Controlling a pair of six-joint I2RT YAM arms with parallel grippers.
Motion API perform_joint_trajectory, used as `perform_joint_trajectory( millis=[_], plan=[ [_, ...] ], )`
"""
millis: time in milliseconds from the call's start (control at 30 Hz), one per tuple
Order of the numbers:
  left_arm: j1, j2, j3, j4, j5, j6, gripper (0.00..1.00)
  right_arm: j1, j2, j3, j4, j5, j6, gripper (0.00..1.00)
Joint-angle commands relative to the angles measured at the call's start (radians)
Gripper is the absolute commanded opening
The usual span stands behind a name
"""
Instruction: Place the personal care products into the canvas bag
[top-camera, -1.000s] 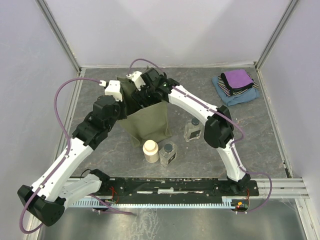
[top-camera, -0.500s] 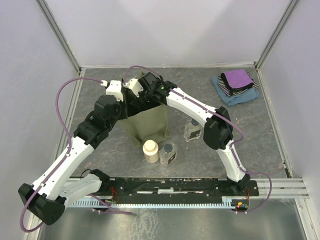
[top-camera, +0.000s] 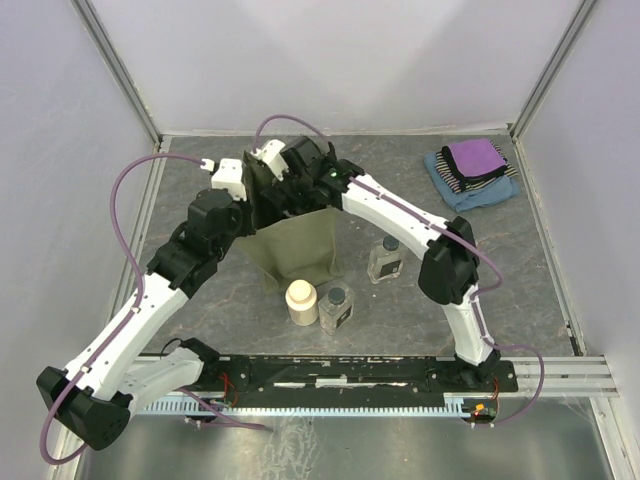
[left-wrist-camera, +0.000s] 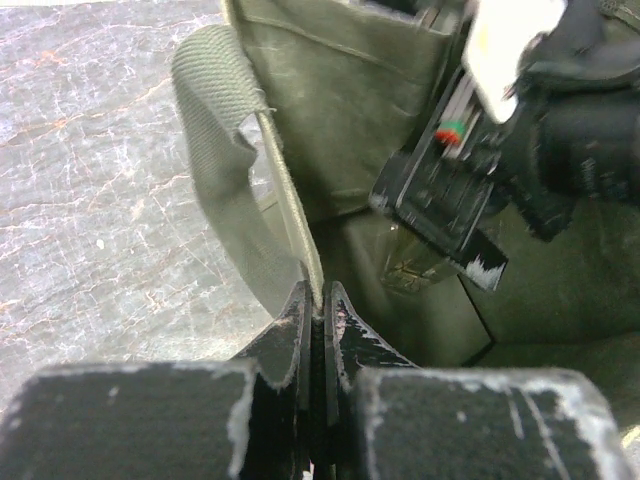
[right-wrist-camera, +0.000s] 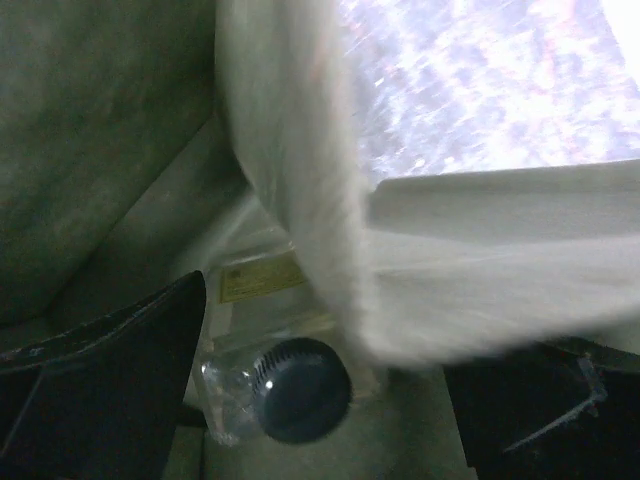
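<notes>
The olive canvas bag stands mid-table with its mouth held wide. My left gripper is shut on the bag's rim, beside a handle strap. My right gripper reaches down into the mouth and stands open. Between its dark fingers, touching neither, a clear bottle with a dark cap lies on the bag's floor. Outside the bag stand two more clear bottles and a cream jar.
Folded blue, striped and purple cloths lie at the back right. The enclosure walls close in the table. A blurred pale strip of bag fabric crosses the right wrist view.
My right gripper has opened inside the bag and let the bottle go; it now lies on the bag's floor. The left gripper keeps its hold on the rim.
</notes>
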Motion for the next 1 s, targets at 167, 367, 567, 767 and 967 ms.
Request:
perform_joint_trajectory(
  millis=[167, 367, 567, 767, 967],
  plan=[
    [-0.003, 0.001, 0.000, 0.111, 0.012, 0.004, 0.03, 0.002, -0.222, 0.151, 0.075, 0.099, 0.069, 1.00],
    [-0.003, 0.005, -0.013, 0.129, 0.009, 0.012, 0.03, 0.002, -0.420, 0.052, -0.004, 0.229, 0.106, 1.00],
    [-0.002, 0.003, -0.014, 0.133, 0.005, 0.029, 0.03, -0.055, -0.546, -0.092, -0.260, 0.427, 0.284, 1.00],
    [-0.002, 0.001, -0.014, 0.142, -0.015, 0.048, 0.03, -0.114, -0.634, -0.240, -0.465, 0.435, 0.504, 1.00],
    [-0.002, 0.014, 0.002, 0.149, -0.030, 0.083, 0.03, -0.115, -0.709, -0.425, -0.507, 0.364, 0.548, 1.00]
  ],
)
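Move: The right hand is inside the bag with its fingers already wide, the released bottle about 7 cm below. The next bottle on the table stands some 12 cm back and 20 cm to the right, about 9 cm lower. On the near side, the other loose bottle is about 22 cm back and 10 cm to the right, the white jar 21 cm back and 4 cm right. For the left hand, that next bottle lies about 28 cm right, 3 cm back and 16 cm below. The right hand leaves the released bottle and comes out of the bag, open and empty, rising some 24 cm. It then swings right and somewhat back, about 23 cm right overall, and sinks again by 14 cm towards the bottle beside the bag, the wrist turning about 40 degrees clockwise. The left fingers keep the bag's rim pinched in place. ##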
